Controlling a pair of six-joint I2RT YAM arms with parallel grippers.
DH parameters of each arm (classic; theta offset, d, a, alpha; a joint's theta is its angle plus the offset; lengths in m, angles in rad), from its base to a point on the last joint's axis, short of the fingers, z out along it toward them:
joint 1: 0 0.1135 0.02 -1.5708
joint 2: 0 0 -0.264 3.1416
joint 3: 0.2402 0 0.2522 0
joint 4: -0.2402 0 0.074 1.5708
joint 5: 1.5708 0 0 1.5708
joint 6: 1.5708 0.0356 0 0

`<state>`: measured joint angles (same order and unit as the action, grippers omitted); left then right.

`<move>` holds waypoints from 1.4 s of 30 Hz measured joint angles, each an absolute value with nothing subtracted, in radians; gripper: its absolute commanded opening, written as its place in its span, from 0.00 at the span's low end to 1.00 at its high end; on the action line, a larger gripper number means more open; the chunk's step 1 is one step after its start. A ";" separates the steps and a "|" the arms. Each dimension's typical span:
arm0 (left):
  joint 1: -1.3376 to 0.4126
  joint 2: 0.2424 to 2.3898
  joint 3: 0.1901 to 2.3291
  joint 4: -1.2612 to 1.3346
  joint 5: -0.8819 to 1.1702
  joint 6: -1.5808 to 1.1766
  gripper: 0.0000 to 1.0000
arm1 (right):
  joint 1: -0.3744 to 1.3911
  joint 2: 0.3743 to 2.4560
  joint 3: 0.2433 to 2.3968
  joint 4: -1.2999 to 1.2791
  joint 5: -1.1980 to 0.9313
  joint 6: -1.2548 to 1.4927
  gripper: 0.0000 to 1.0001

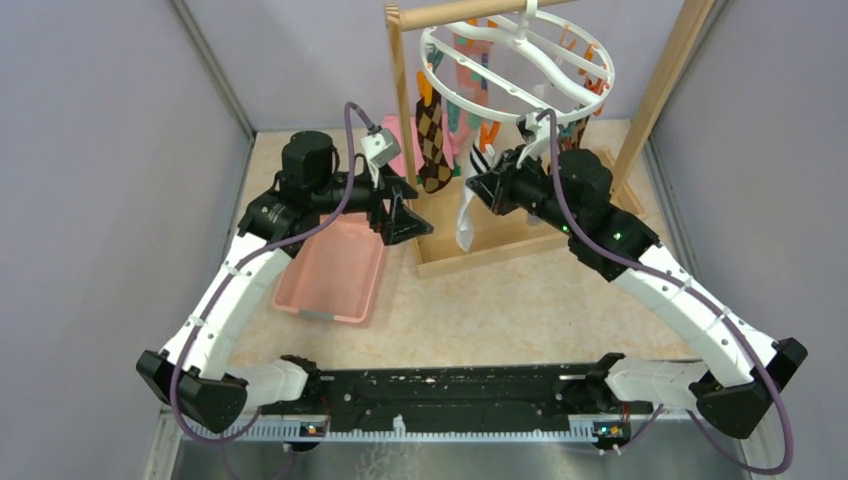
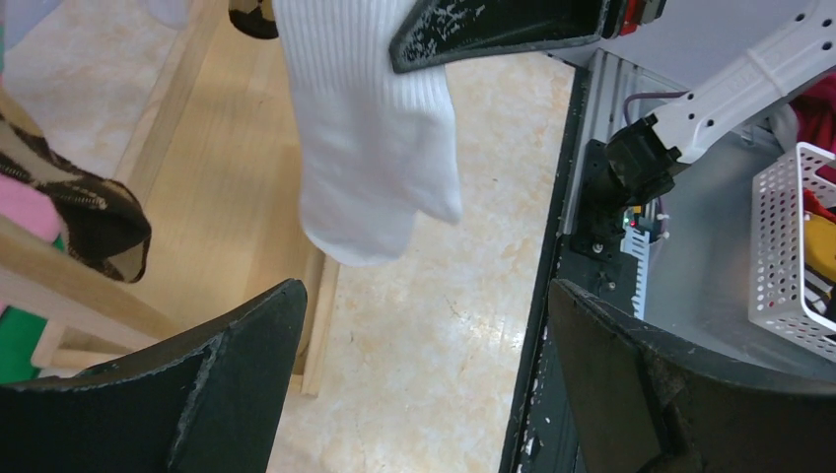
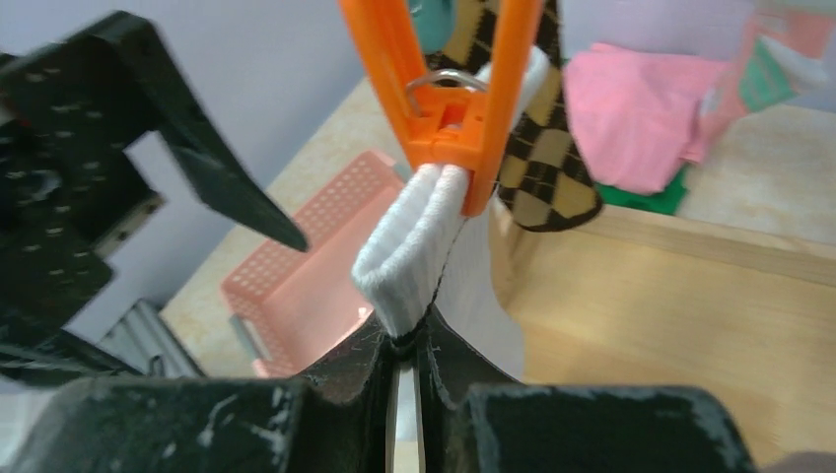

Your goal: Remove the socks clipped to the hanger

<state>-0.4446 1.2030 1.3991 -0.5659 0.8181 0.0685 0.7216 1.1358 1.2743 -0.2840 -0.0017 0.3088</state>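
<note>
The white ring hanger (image 1: 520, 60) hangs from the wooden rack with orange clips. A white sock (image 3: 414, 246) hangs from an orange clip (image 3: 453, 108). Just under that clip, my right gripper (image 3: 409, 340) is shut on the sock's cuff. From above, the sock (image 1: 468, 215) dangles below the right gripper (image 1: 482, 186). A brown argyle sock (image 1: 432, 140) hangs clipped to its left. My left gripper (image 2: 424, 335) stands open and holds nothing, nearly level with the right gripper; from above the left gripper (image 1: 405, 212) is left of the rack.
A pink basket (image 1: 335, 270) sits on the table under the left arm. The wooden rack's base (image 1: 500, 245) and uprights (image 1: 400, 90) surround the socks. Pink and green cloths (image 3: 641, 113) lie behind. A white wire basket (image 2: 794, 246) stands beyond the table's edge.
</note>
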 measured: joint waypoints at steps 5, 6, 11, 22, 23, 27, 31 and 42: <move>-0.458 1.220 1.399 -0.506 0.852 0.046 0.99 | 0.719 1.145 1.289 -0.236 -0.153 0.385 0.10; -0.461 1.220 1.399 -0.496 0.852 0.047 0.99 | 0.718 1.154 1.297 -0.223 -0.181 0.398 0.10; -0.471 1.220 1.391 -0.440 0.868 0.050 0.99 | 0.717 1.168 1.312 -0.194 -0.254 0.455 0.11; -0.676 1.210 1.359 -0.381 0.665 0.115 0.97 | 0.727 1.209 1.337 -0.183 -0.121 0.558 0.13; -0.691 1.208 1.354 -0.371 0.630 0.127 0.94 | 0.731 1.213 1.337 -0.185 -0.099 0.563 0.14; -0.731 1.207 1.330 -0.335 0.467 0.168 0.79 | 0.755 1.221 1.337 -0.187 -0.019 0.581 0.14; -0.731 1.219 1.324 -0.299 0.367 0.202 0.61 | 0.768 1.221 1.337 -0.186 0.012 0.594 0.14; -0.731 1.237 1.303 -0.250 0.318 0.234 0.00 | 0.770 1.208 1.335 -0.189 0.030 0.608 0.39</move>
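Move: From the open left hand, the middle of the hanging white sock lies about 9 cm to the right, 3 cm ahead and 5 cm lower; the orange clip at its top is some 10 cm right, 7 cm ahead and 7 cm up. The checkered sock hangs about 16 cm straight ahead, near hand height. The right hand already pinches the white sock near its cuff, so the sock's middle is about 6 cm straight below that hand. The right hand, keeping the sock's cuff between its fingers, carries it about 4 cm left and 3 cm up with a roll of some 15 degrees, swinging back a little and forward again, then eases its fingers slightly apart near the end. The left hand goes about 5 cm right, first drawing back a touch and then reaching forward alongside the sock while its wrist rolls roughly 20 degrees, and closes from wide open to almost shut, pinching the white fabric just below the right fingers. ##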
